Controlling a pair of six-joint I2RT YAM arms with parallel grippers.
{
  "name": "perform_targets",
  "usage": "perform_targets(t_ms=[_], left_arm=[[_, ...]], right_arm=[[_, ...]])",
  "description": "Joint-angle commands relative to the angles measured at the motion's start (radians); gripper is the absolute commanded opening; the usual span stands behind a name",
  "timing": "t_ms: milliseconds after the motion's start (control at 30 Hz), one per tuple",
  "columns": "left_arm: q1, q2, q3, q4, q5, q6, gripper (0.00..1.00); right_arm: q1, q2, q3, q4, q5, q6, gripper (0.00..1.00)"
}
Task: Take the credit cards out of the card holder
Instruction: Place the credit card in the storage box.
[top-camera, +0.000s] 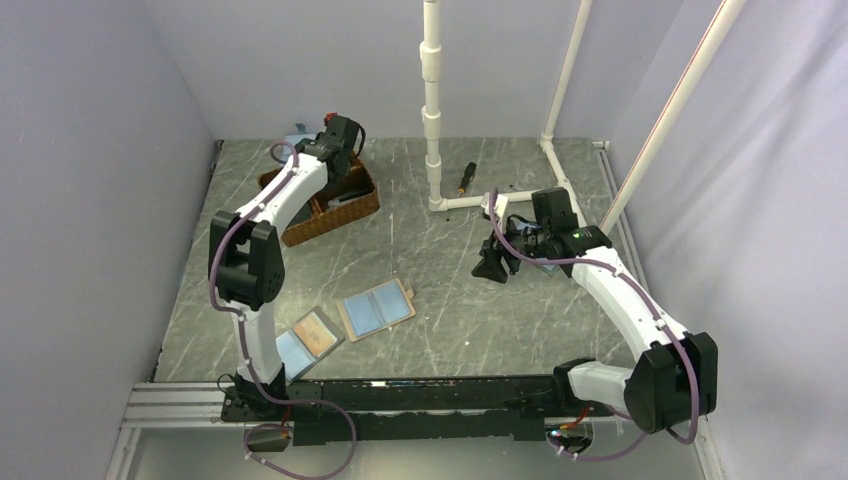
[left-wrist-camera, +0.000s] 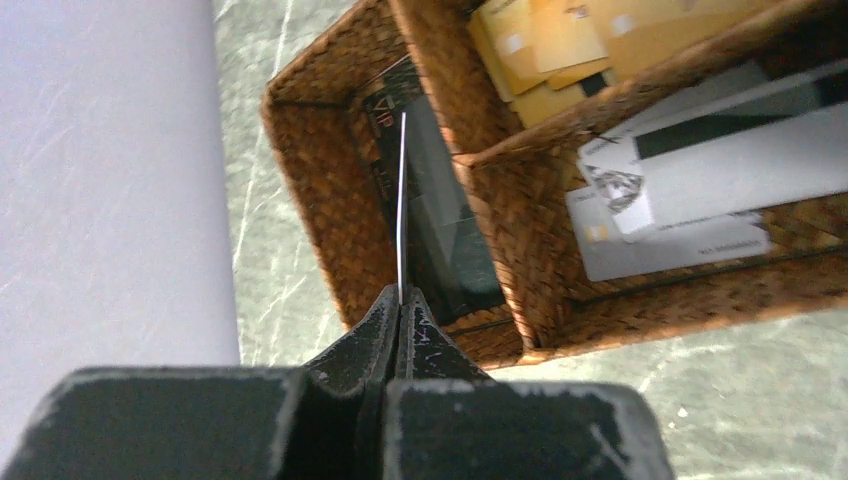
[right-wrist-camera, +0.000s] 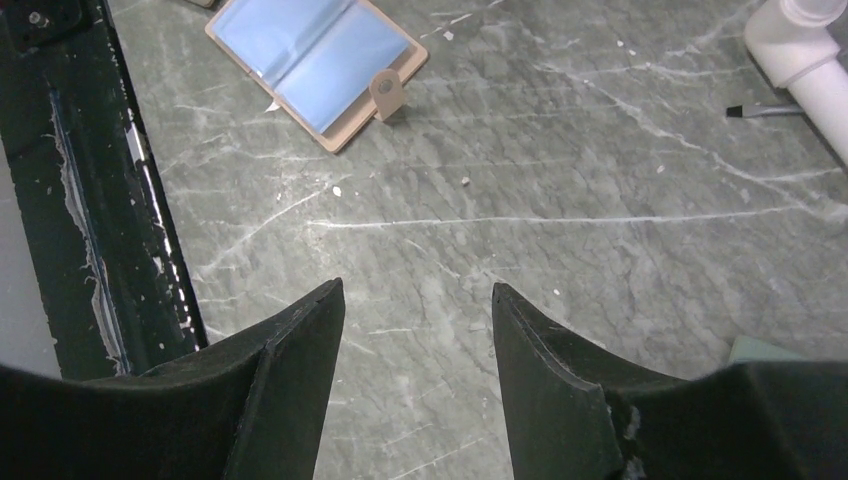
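Note:
The card holder (top-camera: 376, 308) lies open and flat on the table, two light-blue panels with tan edging; in the right wrist view the card holder (right-wrist-camera: 315, 60) shows a tan tab on its edge. My left gripper (left-wrist-camera: 401, 295) is shut on a credit card (left-wrist-camera: 401, 200), seen edge-on as a thin pale line, above the left compartment of a wicker basket (left-wrist-camera: 330, 200). From above, the left gripper (top-camera: 338, 140) hangs over that basket (top-camera: 300, 232). My right gripper (right-wrist-camera: 418, 290) is open and empty over bare table, right of the holder, as the right gripper (top-camera: 490, 265) also shows from above.
The basket's compartments hold dark cards (left-wrist-camera: 450, 240), gold cards (left-wrist-camera: 560, 40) and white cards (left-wrist-camera: 700, 170). A second folder with a brown half (top-camera: 308, 340) lies near the left arm's base. A white pipe frame (top-camera: 432, 120) and a screwdriver (top-camera: 466, 178) stand at the back.

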Motion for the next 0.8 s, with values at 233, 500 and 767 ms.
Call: perform_targets(t_ms=[233,500,767], left_arm=[[-0.010,-0.114,-0.068,0.212,0.221,0.206,0.00],[-0.022,-0.097,-0.042,0.239,0.291,0.240,0.00],[-0.025,-0.066,-0.054,0.260,0.307,0.301,0.00]], right_arm=[[-0.032,-0.023,0.034,-0.022,-0.027,-0.050,0.59],[-0.043,-0.031,0.034,-0.024,-0.032,-0.050,0.59],[-0.050,-0.030,0.037,-0.030,-0.043,-0.052,0.59]])
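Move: My left hand already holds the card, poised above the storage box, near the wall beside the dark-card compartment. The silver-card compartment, the likely goal, lies about 4 cm ahead, 11 cm to the right and 15 cm below. The gold-card compartment is some 11 cm ahead and 7 cm right, the dark-card one 2 cm ahead and 4 cm left. From my right hand the silver compartment lies roughly 26 cm ahead and 28 cm left. I carry the card to the right above the box with my left hand, about 6 cm, drifting some 2 cm forward and staying nearly level. The hand goes away from the dark-card side towards the silver cards, swinging its pointing fingers about 20 degrees clockwise. The fingers stay shut on the card, which keeps sticking out ahead of them. ##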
